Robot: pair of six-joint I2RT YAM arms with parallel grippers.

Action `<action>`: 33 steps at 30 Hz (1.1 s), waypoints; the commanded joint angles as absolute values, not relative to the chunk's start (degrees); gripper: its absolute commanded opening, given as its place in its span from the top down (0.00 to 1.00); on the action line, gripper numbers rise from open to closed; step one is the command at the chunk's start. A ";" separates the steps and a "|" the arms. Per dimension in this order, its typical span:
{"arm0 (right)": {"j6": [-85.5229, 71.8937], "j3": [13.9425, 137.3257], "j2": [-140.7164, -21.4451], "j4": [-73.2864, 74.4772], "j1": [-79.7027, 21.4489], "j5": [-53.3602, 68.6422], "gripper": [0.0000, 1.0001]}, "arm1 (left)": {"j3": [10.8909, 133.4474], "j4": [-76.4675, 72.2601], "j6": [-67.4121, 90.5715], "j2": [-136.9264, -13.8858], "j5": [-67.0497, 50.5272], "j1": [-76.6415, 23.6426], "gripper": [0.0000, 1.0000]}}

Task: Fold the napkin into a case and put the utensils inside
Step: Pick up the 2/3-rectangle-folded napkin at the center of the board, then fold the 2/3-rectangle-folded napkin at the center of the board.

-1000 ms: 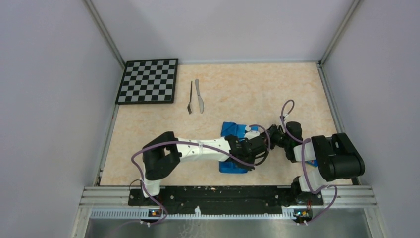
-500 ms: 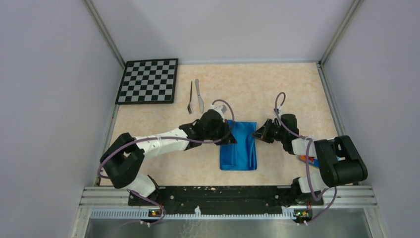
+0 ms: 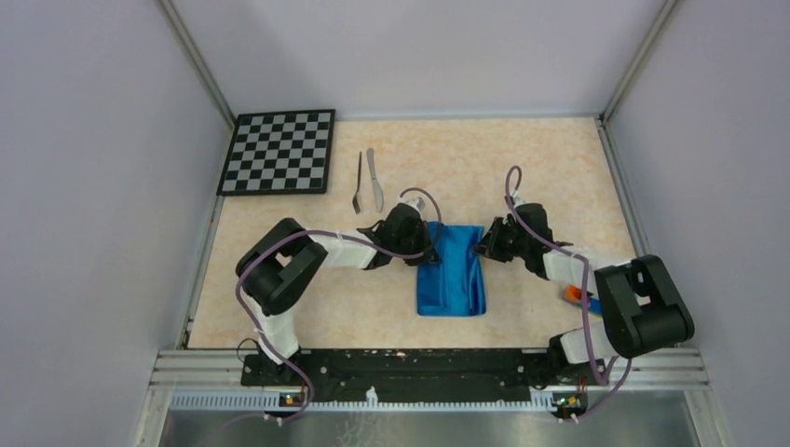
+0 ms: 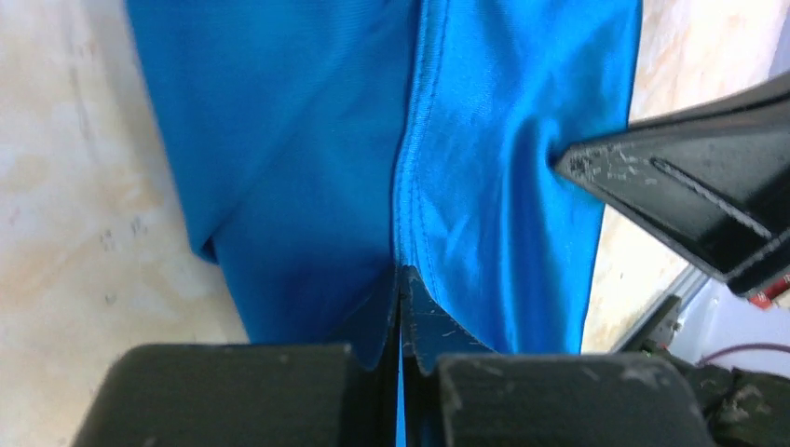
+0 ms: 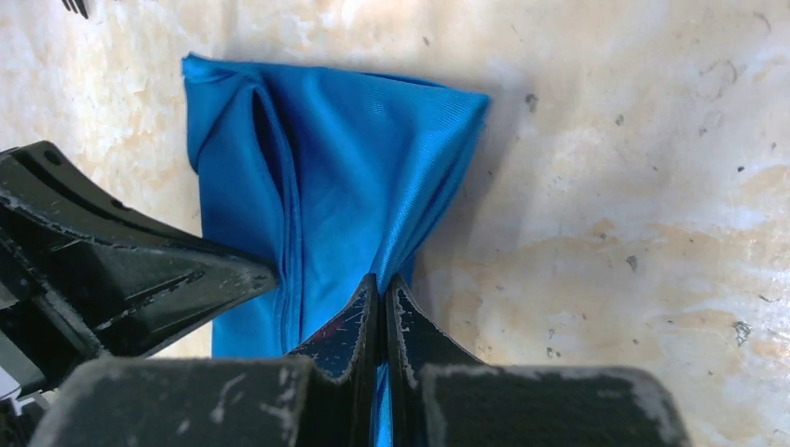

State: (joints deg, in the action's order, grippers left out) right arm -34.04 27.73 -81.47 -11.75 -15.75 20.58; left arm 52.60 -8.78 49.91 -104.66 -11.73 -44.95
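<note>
The blue napkin [image 3: 451,277] lies folded as a long layered strip at the table's middle. My left gripper [image 3: 431,244] is shut on the inner fold seam on its left part, and a sliver of blue cloth [image 4: 307,140] shows between the closed tips [image 4: 401,276]. From the other side, my right gripper [image 3: 482,247] is shut on the far right edge, pinching a fold [image 5: 345,168] between its tips [image 5: 383,284]. The two grippers face each other across the cloth. The utensils lie apart at the back left: a dark fork [image 3: 358,184] and a pale knife [image 3: 374,179].
A black-and-white checkerboard [image 3: 279,152] sits in the back left corner. A small orange object [image 3: 576,296] lies by the right arm. Metal rails and grey walls bound the table on three sides.
My left arm swung off the napkin's right side to the inner fold seam on its left part and shut on the cloth. The right gripper shifted slightly farther back. The napkin's far end is now gathered between both.
</note>
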 commanded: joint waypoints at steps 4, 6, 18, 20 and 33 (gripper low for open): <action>-32.62 36.67 -76.92 -2.11 -23.88 6.87 1.00 | 52.70 -17.88 52.66 -111.07 -9.54 -44.93 1.00; -35.58 38.43 -76.89 -0.23 -27.86 1.68 1.00 | 52.40 -19.57 53.79 -112.37 -10.33 -44.84 1.00; -40.84 42.96 -82.70 1.52 -36.56 -7.88 1.00 | 49.56 -22.06 54.21 -108.61 -13.27 -44.92 0.96; -40.23 42.73 -82.60 1.54 -36.56 -8.18 1.00 | 48.54 -22.07 54.10 -106.37 -14.53 -44.76 0.88; -38.52 44.04 -82.93 2.09 -36.64 -7.85 1.00 | 41.77 -18.00 51.96 -94.75 -15.29 -40.20 0.54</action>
State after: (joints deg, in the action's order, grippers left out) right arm -39.20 41.36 -82.83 2.66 -36.34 -7.31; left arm 42.63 -18.63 53.74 -96.07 -14.96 -42.24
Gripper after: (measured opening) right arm 0.010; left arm 0.468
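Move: The left fingertips, shut, are on the napkin near its flap edge; the napkin's middle lies about 3 cm to their right, 3 cm back and 1 cm below. The right hand already pinches the napkin's right edge, with the napkin's middle some 6 cm left, 5 cm back and a little below. Knife and fork lie flat beyond, about 19 cm ahead of the left hand and 15 and 20 cm to its left. Leftward and up, the right hand carries the pinched right edge about 5 cm in over the napkin, rising some 4 cm before easing down a little, then holding. The shut left fingers first slide about 3 cm right and forward over the cloth at constant height, then draw back left, lift about 3 cm off and open roughly halfway. ##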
